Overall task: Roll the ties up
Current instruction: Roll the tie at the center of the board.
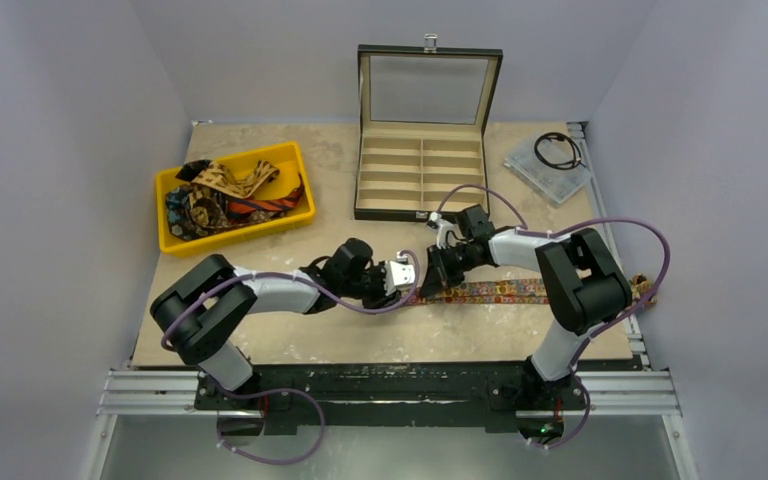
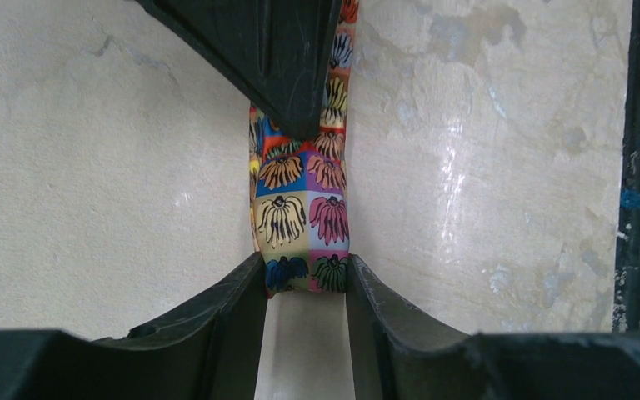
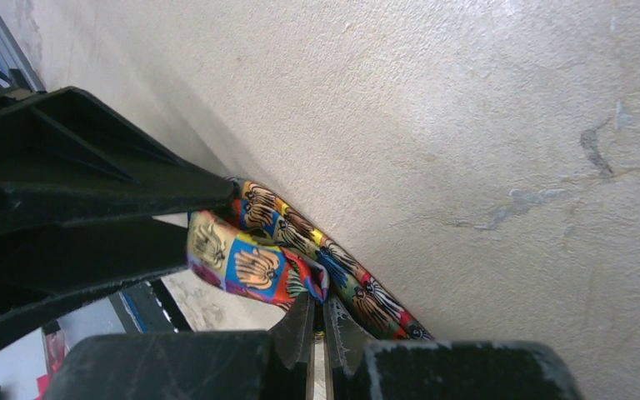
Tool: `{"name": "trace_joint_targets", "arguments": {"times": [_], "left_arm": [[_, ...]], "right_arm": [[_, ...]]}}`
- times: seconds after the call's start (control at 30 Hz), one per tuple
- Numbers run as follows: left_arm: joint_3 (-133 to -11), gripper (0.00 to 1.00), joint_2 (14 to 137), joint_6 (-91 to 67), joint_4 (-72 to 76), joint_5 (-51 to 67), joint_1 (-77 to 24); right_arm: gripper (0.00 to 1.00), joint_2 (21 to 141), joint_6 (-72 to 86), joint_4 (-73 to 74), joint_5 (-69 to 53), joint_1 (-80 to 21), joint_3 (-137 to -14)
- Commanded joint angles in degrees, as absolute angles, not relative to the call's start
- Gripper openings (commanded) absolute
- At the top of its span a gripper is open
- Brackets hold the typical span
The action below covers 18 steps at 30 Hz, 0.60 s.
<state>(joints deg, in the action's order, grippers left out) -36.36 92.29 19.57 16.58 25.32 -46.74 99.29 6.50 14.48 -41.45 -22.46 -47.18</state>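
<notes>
A multicoloured floral tie (image 1: 500, 291) lies stretched along the table's front right part, its left end folded over into a small roll (image 2: 304, 217). My left gripper (image 2: 306, 279) has a finger pressed against each side of that roll. From the opposite side my right gripper (image 3: 319, 304) is shut, pinching a fold of the same tie (image 3: 250, 267) at its tips. In the top view the left gripper (image 1: 412, 283) and the right gripper (image 1: 430, 278) meet tip to tip at the tie's left end. The right gripper's finger (image 2: 275, 58) covers part of the tie in the left wrist view.
A yellow bin (image 1: 295, 165) at the back left holds several other ties (image 1: 222, 195) in a heap. An open compartment box (image 1: 420, 175) stands at the back centre. A clear plastic case with a black coiled cable (image 1: 550, 165) lies at the back right.
</notes>
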Motion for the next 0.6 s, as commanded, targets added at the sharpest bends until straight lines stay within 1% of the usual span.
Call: {"name": "trace_joint_targets", "arguments": {"times": [0.0, 0.17, 0.33, 0.57], "left_arm": [[-41.6, 0.37, 92.5, 15.5, 17.8, 26.9, -48.2], [-45.3, 0.35, 96.1, 13.7, 18.9, 26.7, -48.5], [-47.8, 0.36, 99.1, 11.8, 19.7, 26.4, -49.9], [-44.4, 0.37, 102.0, 15.1, 20.4, 24.5, -50.3]], "right_arm": [[0.0, 101.7, 5.5, 13.4, -35.3, -23.4, -47.7], [0.0, 101.7, 5.5, 13.5, -35.1, -23.5, -47.8], [0.0, 101.9, 5.8, 13.3, -36.1, -23.5, -47.9], [0.0, 100.5, 6.4, 12.3, -38.0, -23.5, -47.4]]}}
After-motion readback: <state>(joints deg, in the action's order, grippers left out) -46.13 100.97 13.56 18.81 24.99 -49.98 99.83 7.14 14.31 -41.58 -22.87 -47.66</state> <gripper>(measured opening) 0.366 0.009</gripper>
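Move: The rolled start of the tie, pinched in the right fingertips, lies about 7 cm to the left hand's right and 1 cm ahead, near fingertip height. The unrolled strip's middle is some 27 cm right and 2 cm ahead; the open box's middle is about 30 cm ahead and 6 cm right. For the right hand, the rolled start is right between its fingers. Left hand, fingers still parted, arcs about 5 cm right towards the rolled start while the right keeps its pinch. ##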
